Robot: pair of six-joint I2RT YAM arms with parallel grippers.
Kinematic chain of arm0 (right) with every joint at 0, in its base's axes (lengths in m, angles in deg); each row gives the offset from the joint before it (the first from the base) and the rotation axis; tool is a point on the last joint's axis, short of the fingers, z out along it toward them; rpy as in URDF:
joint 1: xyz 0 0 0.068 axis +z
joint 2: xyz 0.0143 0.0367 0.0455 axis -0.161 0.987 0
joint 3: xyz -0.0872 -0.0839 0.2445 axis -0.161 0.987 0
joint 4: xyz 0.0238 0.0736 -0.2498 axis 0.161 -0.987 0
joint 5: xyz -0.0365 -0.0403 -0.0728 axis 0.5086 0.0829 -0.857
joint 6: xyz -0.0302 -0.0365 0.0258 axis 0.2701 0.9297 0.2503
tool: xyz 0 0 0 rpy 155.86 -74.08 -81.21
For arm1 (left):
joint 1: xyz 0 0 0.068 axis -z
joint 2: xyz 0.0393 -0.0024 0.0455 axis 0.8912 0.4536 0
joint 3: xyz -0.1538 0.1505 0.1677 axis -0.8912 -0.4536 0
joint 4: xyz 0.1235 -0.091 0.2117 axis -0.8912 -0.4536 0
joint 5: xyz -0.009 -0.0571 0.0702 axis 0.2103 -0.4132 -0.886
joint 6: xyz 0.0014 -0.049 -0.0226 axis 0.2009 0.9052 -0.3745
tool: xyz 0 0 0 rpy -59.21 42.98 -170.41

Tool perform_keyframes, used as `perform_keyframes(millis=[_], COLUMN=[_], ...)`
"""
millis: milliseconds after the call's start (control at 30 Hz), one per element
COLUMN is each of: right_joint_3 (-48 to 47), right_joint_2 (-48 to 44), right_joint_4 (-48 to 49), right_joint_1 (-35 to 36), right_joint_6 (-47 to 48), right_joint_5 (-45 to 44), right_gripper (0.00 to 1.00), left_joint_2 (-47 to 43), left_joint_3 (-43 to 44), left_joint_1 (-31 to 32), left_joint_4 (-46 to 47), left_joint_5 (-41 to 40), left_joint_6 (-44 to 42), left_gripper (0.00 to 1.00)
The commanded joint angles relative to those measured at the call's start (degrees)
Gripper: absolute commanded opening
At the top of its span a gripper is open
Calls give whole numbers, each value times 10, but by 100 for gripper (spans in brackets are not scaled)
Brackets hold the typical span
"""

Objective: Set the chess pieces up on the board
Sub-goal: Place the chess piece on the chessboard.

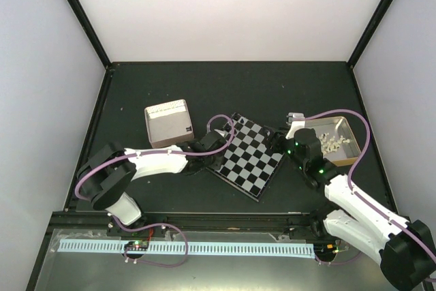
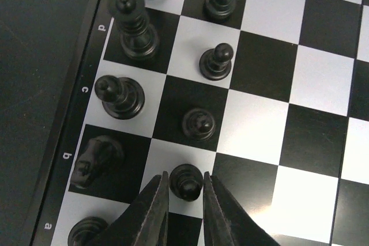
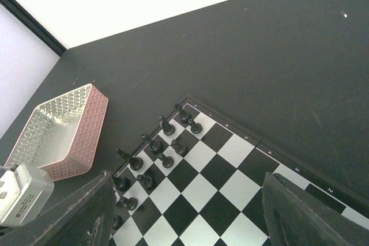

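The board (image 1: 253,163) lies tilted between the two arms. Black chess pieces (image 3: 154,144) stand in two rows along its left edge. In the left wrist view a knight (image 2: 94,162), a bishop (image 2: 119,97) and a taller piece (image 2: 136,26) fill the outer row, with pawns (image 2: 216,61) beside them. My left gripper (image 2: 185,197) is slightly open, its fingers on either side of a black pawn (image 2: 185,181) that stands upright on a pale square. My right gripper (image 3: 190,223) hangs wide open above the board (image 3: 202,191), holding nothing. Pale chess pieces (image 1: 332,142) lie in the right tin.
A metal tin (image 1: 347,126) holding the pale pieces sits right of the board, close to my right arm. A pinkish tin (image 1: 168,123) stands left of the board and appears in the right wrist view as an empty tin (image 3: 63,131). Black frame posts edge the dark table.
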Motion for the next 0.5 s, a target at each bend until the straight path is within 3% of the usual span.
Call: perform_keyframes(millis=[0,467], right_joint_3=[-3,-11], right_joint_2=[4,-4], right_joint_4=[3,6], right_joint_1=[2,2], right_joint_6=[-4,-12], right_joint_5=[-8,-7], right_gripper=[70,70], left_joint_2=[3,-112], left_joint_3=[15,53], left_joint_1=[-2,-24], left_joint_4=[-22,-75], left_joint_5=[-14,-13], left_joint_6=[7,-15], left_gripper=[22,40])
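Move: The black pawn stands on its square right between the left fingertips, its middle roughly 1 cm below the hand point. The next pawn is about 2 cm ahead and 1 cm to the right; the knight about 1 cm ahead and 2 cm left; the corner rook about 1 cm back and 3 cm left. From the right hand, the placed pawn lies some 14 cm left, 4 cm back and 14 cm below. The left fingers spread wider around the pawn, freeing it, and the hand then rises about 4 cm. ##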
